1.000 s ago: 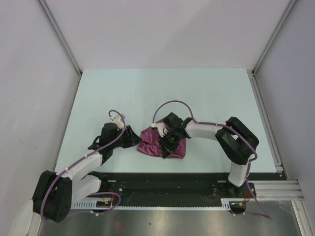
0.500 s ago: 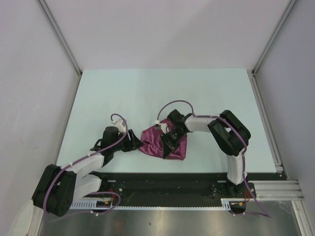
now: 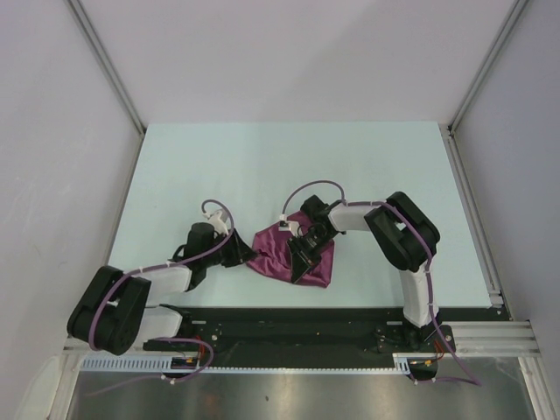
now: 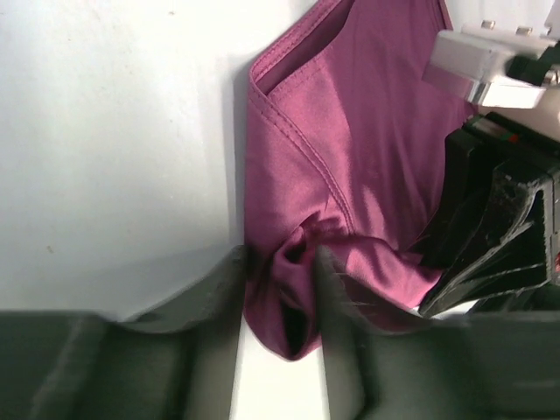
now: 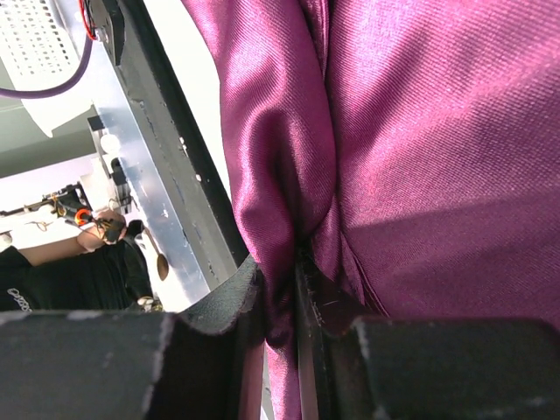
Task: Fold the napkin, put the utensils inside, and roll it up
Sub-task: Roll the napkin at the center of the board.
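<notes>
The plum napkin [image 3: 273,254] lies crumpled near the table's front edge, close between both arms. My left gripper [image 3: 243,255] is at its left edge. In the left wrist view its gripper [image 4: 278,297] is closing on a bunched fold of the napkin [image 4: 367,157], with cloth filling the gap between the jaws. My right gripper [image 3: 300,254] sits on top of the cloth's middle. The right wrist view shows that gripper [image 5: 280,297] pinching a narrow ridge of the napkin [image 5: 437,131]. The utensils are out of view.
The pale table [image 3: 262,166] stretches away behind the cloth, with grey walls on three sides. A black and metal rail [image 3: 289,319] runs along the near edge, just below the napkin. The right gripper's body [image 4: 499,219] looms at the right of the left wrist view.
My left gripper has narrowed at the napkin's left edge and is closing on a fold there. The right arm's elbow swung left while its gripper stayed pinched on the cloth.
</notes>
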Controlling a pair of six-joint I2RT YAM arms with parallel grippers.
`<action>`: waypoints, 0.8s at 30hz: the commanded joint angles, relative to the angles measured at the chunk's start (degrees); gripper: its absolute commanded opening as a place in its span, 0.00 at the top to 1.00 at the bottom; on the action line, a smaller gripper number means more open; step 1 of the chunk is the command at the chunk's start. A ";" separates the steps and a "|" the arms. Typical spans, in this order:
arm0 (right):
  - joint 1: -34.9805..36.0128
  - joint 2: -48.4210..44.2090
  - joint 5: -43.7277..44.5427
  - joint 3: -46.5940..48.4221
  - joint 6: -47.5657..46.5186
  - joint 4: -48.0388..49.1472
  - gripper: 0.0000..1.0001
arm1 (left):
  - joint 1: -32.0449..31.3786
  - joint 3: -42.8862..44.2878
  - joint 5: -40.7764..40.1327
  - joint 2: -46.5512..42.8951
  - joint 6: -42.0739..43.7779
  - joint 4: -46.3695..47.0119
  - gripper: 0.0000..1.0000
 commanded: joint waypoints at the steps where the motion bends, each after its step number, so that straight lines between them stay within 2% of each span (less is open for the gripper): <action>1: 0.17 2.02 4.66 -0.54 -0.70 -5.56 0.79 | 0.00 0.61 1.90 3.38 -0.38 5.02 0.72; 2: 0.09 1.84 4.84 -0.28 -0.61 -5.47 0.77 | 0.00 0.70 2.51 3.82 -0.38 5.29 0.78; 3: 0.00 1.75 5.10 -0.02 -0.53 -5.64 0.76 | 0.00 1.05 2.69 4.52 -0.29 5.38 0.90; 4: 0.00 1.06 5.71 0.25 -0.09 -5.73 0.73 | 0.00 1.22 2.78 4.70 -0.20 4.94 0.95; 6: -0.26 0.00 6.85 0.86 0.44 -6.00 0.62 | 0.00 2.10 2.61 4.79 0.59 3.72 1.00; 8: -0.44 -2.98 8.96 1.22 1.40 -6.52 0.53 | 0.00 2.89 2.52 4.61 1.64 1.34 1.00; 12: 0.00 -11.59 17.38 0.87 3.87 -6.17 0.46 | 0.00 5.00 2.17 4.17 2.70 -2.44 1.00; 16: 3.59 -22.31 34.93 -2.72 6.15 -3.72 0.40 | 0.00 6.41 2.34 5.14 2.79 -5.95 1.00; 19: 8.16 -29.70 46.10 -6.58 7.65 -2.31 0.36 | 0.00 7.38 2.43 6.28 2.61 -7.27 1.00; 24: 16.42 -36.21 54.93 -10.73 10.36 -0.98 0.34 | 0.00 8.87 2.43 7.60 2.70 -9.20 1.00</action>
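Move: The left end of the napkin's rolled near edge sits right at my left fingertips, about 1 cm to the right and 1 cm below; the napkin's middle is some 10 cm right and 3 cm ahead of them. My right fingers already hold that near edge farther along, with the napkin's right near corner about 7 cm to their right and 3 cm back, and its middle roughly 9 cm ahead. I shut my half-open left fingers on the napkin's left end and keep it pinched close to the table, easing barely 1 cm right and down. With my right hand I open and come free of the rolled edge, then rise about 8 cm and shift 3 cm right, swinging a little forward and partly back while the fingers tilt by some 40 degrees to point more steeply down. ##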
